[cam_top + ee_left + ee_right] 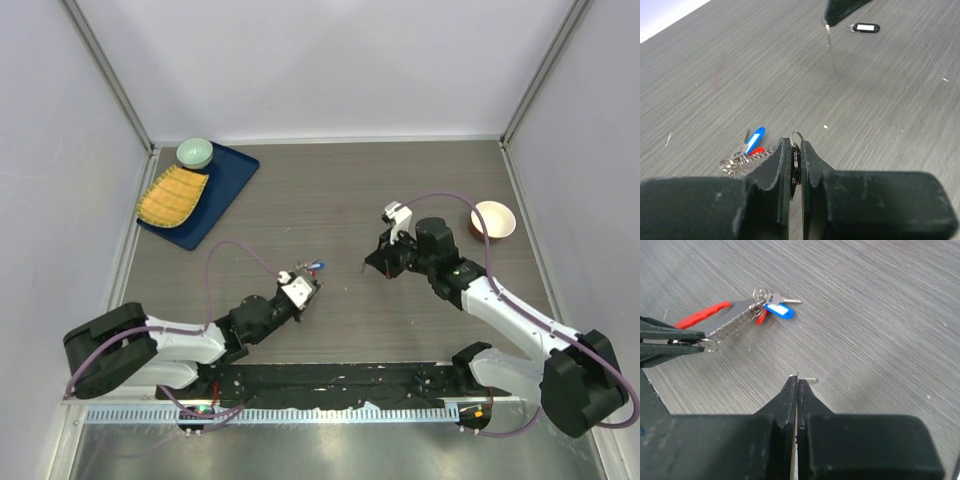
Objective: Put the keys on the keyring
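Observation:
My left gripper (796,142) is shut on a small metal ring at one end of the keyring (735,322), a pale coiled chain. The chain carries a red curved tag (702,316), a blue tag (780,311) and a cluster of rings. A key blade (791,300) sticks out of that cluster, with a small red piece beside it. From above, the left gripper (305,283) holds the keyring just over the table. My right gripper (798,377) is shut on a plain silver key (829,37), which hangs point down from its fingers. The right gripper (368,263) hovers a short way right of the keyring.
A small black oval fob (865,27) lies on the table beyond the right gripper. A blue tray (225,185) at the back left holds a green bowl (194,152) and a yellow ribbed mat (172,195). A pale bowl (493,220) stands at the right.

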You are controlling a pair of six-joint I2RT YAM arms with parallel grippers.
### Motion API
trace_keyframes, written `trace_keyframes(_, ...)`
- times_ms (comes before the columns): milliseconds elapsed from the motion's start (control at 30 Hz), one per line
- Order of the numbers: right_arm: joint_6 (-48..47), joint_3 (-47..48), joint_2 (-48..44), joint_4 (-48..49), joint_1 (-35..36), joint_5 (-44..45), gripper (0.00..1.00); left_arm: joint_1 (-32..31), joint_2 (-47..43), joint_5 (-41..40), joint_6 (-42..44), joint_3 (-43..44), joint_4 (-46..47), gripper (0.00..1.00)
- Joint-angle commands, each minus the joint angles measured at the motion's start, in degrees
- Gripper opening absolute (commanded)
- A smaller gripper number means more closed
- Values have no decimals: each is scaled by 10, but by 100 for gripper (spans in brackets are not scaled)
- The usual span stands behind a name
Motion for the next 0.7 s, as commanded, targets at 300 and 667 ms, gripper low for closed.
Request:
trace_keyframes(300, 31, -19, -148, -60, 0, 194, 1, 0, 146, -41, -44, 205, -365, 0)
trace_keyframes(667, 31, -29, -171, -54, 0, 191, 1, -7, 265, -70, -133, 329, -547, 0)
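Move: The left fingers already pinch the keyring's end ring; the bare table they head for is about 9 cm below, some 4 cm ahead and 5 cm right. Its blue tag lies roughly 8 cm ahead and 7 cm below. The key in the right fingers is about 4 cm ahead, 11 cm right and 2 cm above. From the right hand, that end ring is some 11 cm left, 4 cm back and 3 cm lower; the black tag is about 17 cm right, 7 cm ahead, 12 cm below. Left lowers the pinched keyring about 6 cm, forward-right, fingers tipping down; right carries its key 5 cm right, rising. ##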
